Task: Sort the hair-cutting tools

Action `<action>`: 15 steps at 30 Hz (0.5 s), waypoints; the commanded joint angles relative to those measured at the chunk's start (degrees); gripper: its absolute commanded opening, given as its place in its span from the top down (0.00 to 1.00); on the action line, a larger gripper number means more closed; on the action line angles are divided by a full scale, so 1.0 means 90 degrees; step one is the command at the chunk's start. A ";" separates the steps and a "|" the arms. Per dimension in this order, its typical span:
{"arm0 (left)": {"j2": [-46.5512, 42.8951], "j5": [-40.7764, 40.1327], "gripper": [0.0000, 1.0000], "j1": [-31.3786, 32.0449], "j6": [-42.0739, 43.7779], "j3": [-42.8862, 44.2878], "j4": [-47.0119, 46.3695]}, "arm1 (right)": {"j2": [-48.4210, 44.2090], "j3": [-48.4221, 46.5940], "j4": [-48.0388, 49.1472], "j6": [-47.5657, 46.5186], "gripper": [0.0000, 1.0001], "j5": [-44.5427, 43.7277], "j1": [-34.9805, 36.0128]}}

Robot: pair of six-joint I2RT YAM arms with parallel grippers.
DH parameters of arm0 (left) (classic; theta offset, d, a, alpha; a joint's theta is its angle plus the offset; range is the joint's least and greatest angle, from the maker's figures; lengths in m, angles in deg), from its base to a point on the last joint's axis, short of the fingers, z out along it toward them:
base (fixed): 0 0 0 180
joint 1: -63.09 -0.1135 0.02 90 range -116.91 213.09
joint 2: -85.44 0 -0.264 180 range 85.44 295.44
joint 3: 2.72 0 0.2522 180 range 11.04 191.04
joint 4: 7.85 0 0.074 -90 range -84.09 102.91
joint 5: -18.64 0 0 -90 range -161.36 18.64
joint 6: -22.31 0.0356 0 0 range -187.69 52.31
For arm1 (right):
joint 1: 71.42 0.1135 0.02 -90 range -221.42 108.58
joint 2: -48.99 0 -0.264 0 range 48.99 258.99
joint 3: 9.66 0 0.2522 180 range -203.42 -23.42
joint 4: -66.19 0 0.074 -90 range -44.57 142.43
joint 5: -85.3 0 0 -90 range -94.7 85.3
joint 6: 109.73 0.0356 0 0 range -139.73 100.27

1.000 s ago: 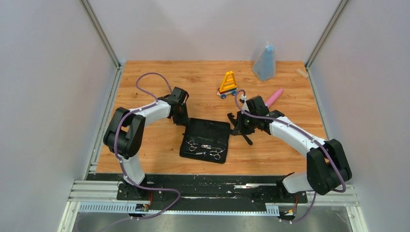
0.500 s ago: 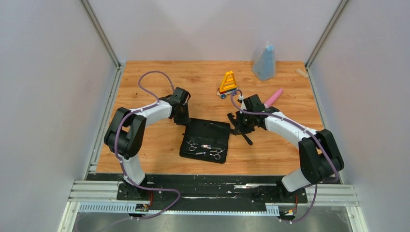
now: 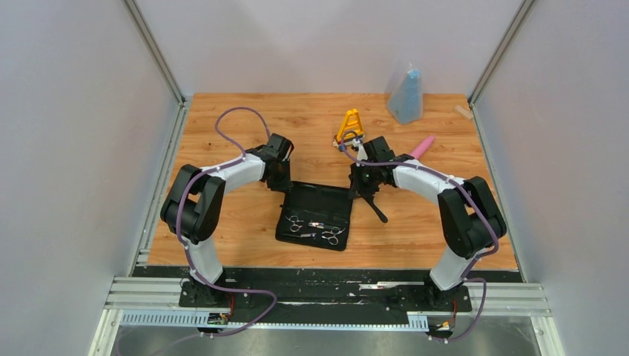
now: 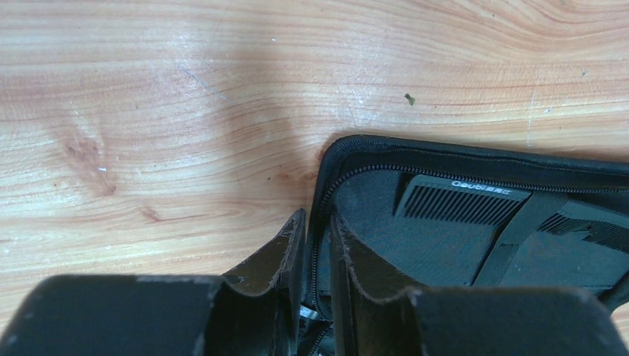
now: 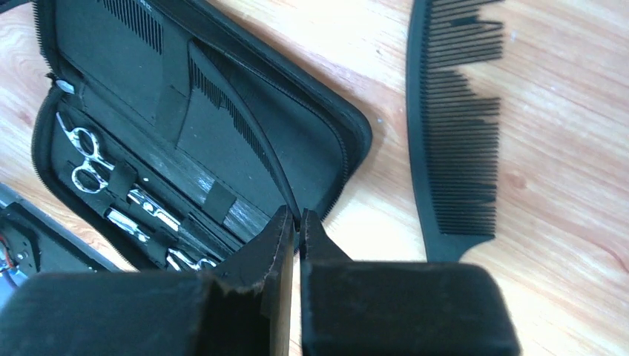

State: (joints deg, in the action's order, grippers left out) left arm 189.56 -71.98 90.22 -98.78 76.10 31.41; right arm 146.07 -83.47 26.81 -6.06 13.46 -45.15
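Note:
An open black zip case (image 3: pixel 315 215) lies mid-table. Two silver scissors (image 5: pixel 83 152) (image 5: pixel 185 259) sit strapped in its lower half. One black comb (image 4: pixel 460 200) is tucked in the upper pocket. My left gripper (image 4: pixel 317 222) is shut on the case's zipper rim at its far left corner (image 3: pixel 282 184). My right gripper (image 5: pixel 297 216) is shut on the end of a thin flat black comb (image 5: pixel 222 104), which reaches over the case's right side. A black comb with a handle (image 5: pixel 452 126) lies on the wood just right of the case.
A yellow-orange wheeled toy (image 3: pixel 350 126) stands just behind the right gripper. Right of it lies a pink wand (image 3: pixel 421 147). A blue bagged object (image 3: pixel 406 96) and a small wooden piece (image 3: pixel 463 111) sit at the back right. Grey walls flank the table.
The right arm has lowered its comb a little at the case's right edge. The left gripper has stayed on the case's corner.

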 commanded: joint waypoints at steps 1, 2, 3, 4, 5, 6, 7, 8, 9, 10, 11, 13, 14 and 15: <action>0.0326 0.0030 0.74 0.0184 0.0013 -0.0157 0.0066 | 0.0300 -0.0402 0.0515 0.0036 0.99 0.0196 0.0104; 0.0316 0.0030 0.74 0.0186 0.0001 -0.0175 0.0057 | 0.0385 -0.0457 0.0521 0.0083 0.99 0.0215 0.0121; 0.0292 0.0030 0.74 0.0188 -0.0019 -0.0186 0.0050 | 0.0471 -0.0508 0.0529 0.0103 0.98 0.0219 0.0151; 0.0280 0.0030 0.74 0.0188 -0.0030 -0.0212 0.0059 | 0.0548 -0.0577 0.0523 0.0116 0.96 0.0199 0.0192; 0.0258 -0.0014 0.74 0.0188 -0.0063 -0.0219 0.0100 | 0.0610 -0.0625 0.0529 0.0128 0.94 0.0170 0.0220; 0.0248 -0.0055 0.74 0.0188 -0.0086 -0.0225 0.0132 | 0.0671 -0.0661 0.0530 0.0147 0.93 0.0160 0.0250; 0.0229 -0.0184 0.74 0.0188 -0.0126 -0.0221 0.0228 | 0.0725 -0.0708 0.0518 0.0179 0.90 0.0155 0.0276; 0.0219 -0.0258 0.74 0.0188 -0.0142 -0.0223 0.0275 | 0.0777 -0.0747 0.0510 0.0201 0.87 0.0145 0.0296; 0.0187 -0.0425 0.74 0.0181 -0.0179 -0.0225 0.0368 | 0.0809 -0.0774 0.0496 0.0234 0.81 0.0116 0.0316; 0.0174 -0.0515 0.74 0.0175 -0.0193 -0.0248 0.0399 | 0.0828 -0.0787 0.0476 0.0267 0.74 0.0038 0.0322; 0.0124 -0.0638 0.74 0.0160 -0.0221 -0.0267 0.0421 | 0.0829 -0.0788 0.0461 0.0300 0.66 -0.0079 0.0329; 0.0049 -0.0694 0.74 0.0100 -0.0268 -0.0345 0.0416 | 0.0786 -0.0779 0.0431 0.0313 0.52 -0.0385 0.0324; 0.0027 -0.0693 0.75 0.0076 -0.0277 -0.0386 0.0403 | 0.0741 -0.0779 0.0409 0.0303 0.48 -0.0557 0.0324; -0.0015 -0.0705 0.75 0.0040 -0.0298 -0.0399 0.0393 | 0.0695 -0.0792 0.0386 0.0298 0.45 -0.0720 0.0324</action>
State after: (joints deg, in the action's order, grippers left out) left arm 188.99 -74.80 90.96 -100.46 75.55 31.38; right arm 153.46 -88.52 28.45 -3.50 13.33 -42.53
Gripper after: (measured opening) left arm 0.258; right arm 0.492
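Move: The narrow comb's tip is already at the case's strap, which lies about 8 cm to the left of the right hand, level with it and some 4 cm below. The wide comb sits roughly 12 cm left and 1 cm ahead, the handled comb 4 cm right and 1 cm back, and the nearer scissors about 5 cm left and 12 cm back. From the left hand at the case's left edge, the strap is some 8 cm right, straight across and 1 cm lower. The narrow comb, held by its outer end in the right fingers and bowed against the case, is pushed on to the left under the strap. The right hand goes nearly 3 cm left, slightly forward, sinking about 1.5 cm in the later part as its fingers open halfway and let go. The left hand stays put, its fingers still straddling the case's left edge. ##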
